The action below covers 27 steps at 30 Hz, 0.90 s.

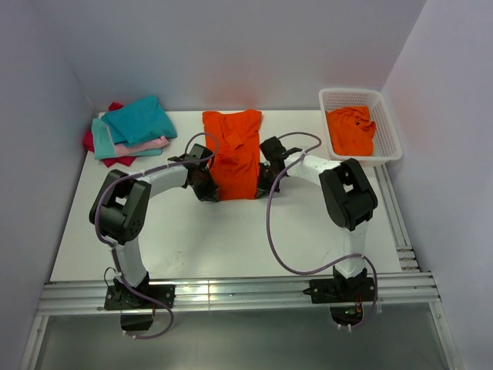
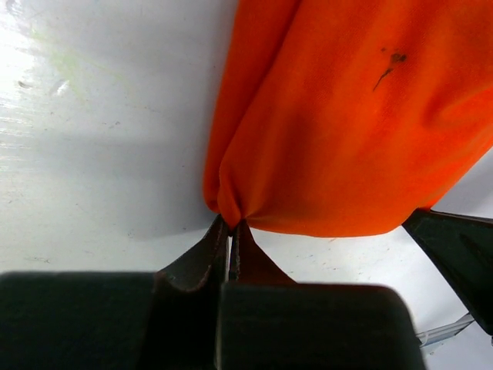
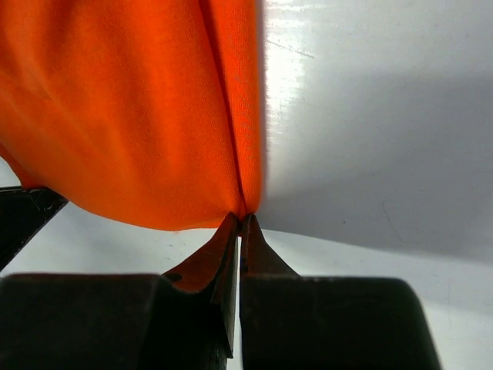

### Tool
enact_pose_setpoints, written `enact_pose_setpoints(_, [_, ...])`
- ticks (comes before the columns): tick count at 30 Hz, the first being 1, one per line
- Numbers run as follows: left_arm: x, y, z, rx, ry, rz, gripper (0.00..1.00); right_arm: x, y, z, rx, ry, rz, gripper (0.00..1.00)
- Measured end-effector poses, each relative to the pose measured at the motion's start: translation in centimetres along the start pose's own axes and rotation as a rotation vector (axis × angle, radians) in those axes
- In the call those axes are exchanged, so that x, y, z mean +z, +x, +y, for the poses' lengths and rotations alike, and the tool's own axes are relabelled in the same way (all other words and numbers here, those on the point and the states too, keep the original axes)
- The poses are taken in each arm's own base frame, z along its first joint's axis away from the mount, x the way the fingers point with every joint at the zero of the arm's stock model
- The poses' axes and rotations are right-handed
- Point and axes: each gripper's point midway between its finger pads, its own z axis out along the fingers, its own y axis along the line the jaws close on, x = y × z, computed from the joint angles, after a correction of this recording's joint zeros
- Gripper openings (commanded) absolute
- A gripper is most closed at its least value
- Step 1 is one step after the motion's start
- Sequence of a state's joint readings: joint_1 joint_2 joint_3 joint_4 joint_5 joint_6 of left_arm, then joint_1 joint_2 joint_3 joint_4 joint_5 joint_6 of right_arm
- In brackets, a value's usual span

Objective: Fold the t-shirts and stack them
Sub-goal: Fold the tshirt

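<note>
A bright orange t-shirt (image 1: pixel 235 154) lies lengthwise in the middle of the table, folded into a narrow strip. My left gripper (image 1: pixel 208 187) is shut on its near left corner; the pinched fabric shows in the left wrist view (image 2: pixel 231 216). My right gripper (image 1: pixel 263 185) is shut on its near right corner, seen in the right wrist view (image 3: pixel 241 214). The near edge of the shirt lies on the table between both grippers. A stack of folded tees (image 1: pixel 131 127), teal on top, pale pink and crimson below, lies at the back left. Another orange tee (image 1: pixel 350 129) lies crumpled in the basket.
The white lattice basket (image 1: pixel 385 116) stands at the back right corner. The white table (image 1: pixel 223 239) ends at a metal rail at the front. Grey walls close in the left, back and right sides. Purple cables loop off both arms.
</note>
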<state>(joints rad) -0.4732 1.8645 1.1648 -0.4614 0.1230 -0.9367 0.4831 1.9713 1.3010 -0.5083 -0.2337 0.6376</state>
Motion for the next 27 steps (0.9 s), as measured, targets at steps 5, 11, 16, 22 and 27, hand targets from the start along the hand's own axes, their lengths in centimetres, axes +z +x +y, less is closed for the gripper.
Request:
enact_pose_setpoints(5, [-0.6, 0.9, 0.5, 0.024, -0.011, -0.002, 0.0, -0.7, 1.4, -0.8, -0.01, 0.007, 0.004, 0.0])
enact_pose_setpoints(11, [-3.5, 4.0, 0.5, 0.111, 0.005, -0.003, 0.0, -4.1, 4.2, -1.5, -0.029, -0.007, -0.001, 0.0])
enact_pose_setpoints(16, [-7.1, 7.1, 0.0, 0.185, 0.065, -0.021, 0.0, -9.1, 5.7, -1.3, -0.055, -0.069, -0.075, 0.0])
enact_pose_setpoints(22, [-11.1, 9.7, -0.5, 0.191, 0.129, -0.023, 0.0, -12.6, 8.9, -2.1, -0.059, -0.122, -0.094, 0.0])
enact_pose_setpoints(27, [-14.1, 10.0, -1.0, 0.163, 0.163, -0.033, 0.0, -14.5, 10.3, -2.1, -0.049, -0.159, -0.097, 0.0])
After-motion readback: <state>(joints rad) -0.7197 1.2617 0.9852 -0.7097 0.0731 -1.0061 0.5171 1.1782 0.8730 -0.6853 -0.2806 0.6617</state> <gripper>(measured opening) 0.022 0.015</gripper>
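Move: Both hands already pinch the near corners of the folded orange t-shirt, barely above the table; its middle lies some 15 cm ahead, about 5 cm right of the left hand and 7 cm left of the right. The bare table they take it to centres roughly 14 cm back, 5 cm right of the left hand and 6 cm left of the right. The stack is about 24 cm ahead and 25 cm left of the left hand; the basket, 23 cm ahead and 31 cm right of the right hand. Keeping the two near corners of the t-shirt pinched, both hands drag it back towards the base about 13 cm, low at first, then climbing some 11 cm as they go. The right hand also drifts about 5 cm to the right, widening the gap between them; the left wrist turns about 10 degrees clockwise. ##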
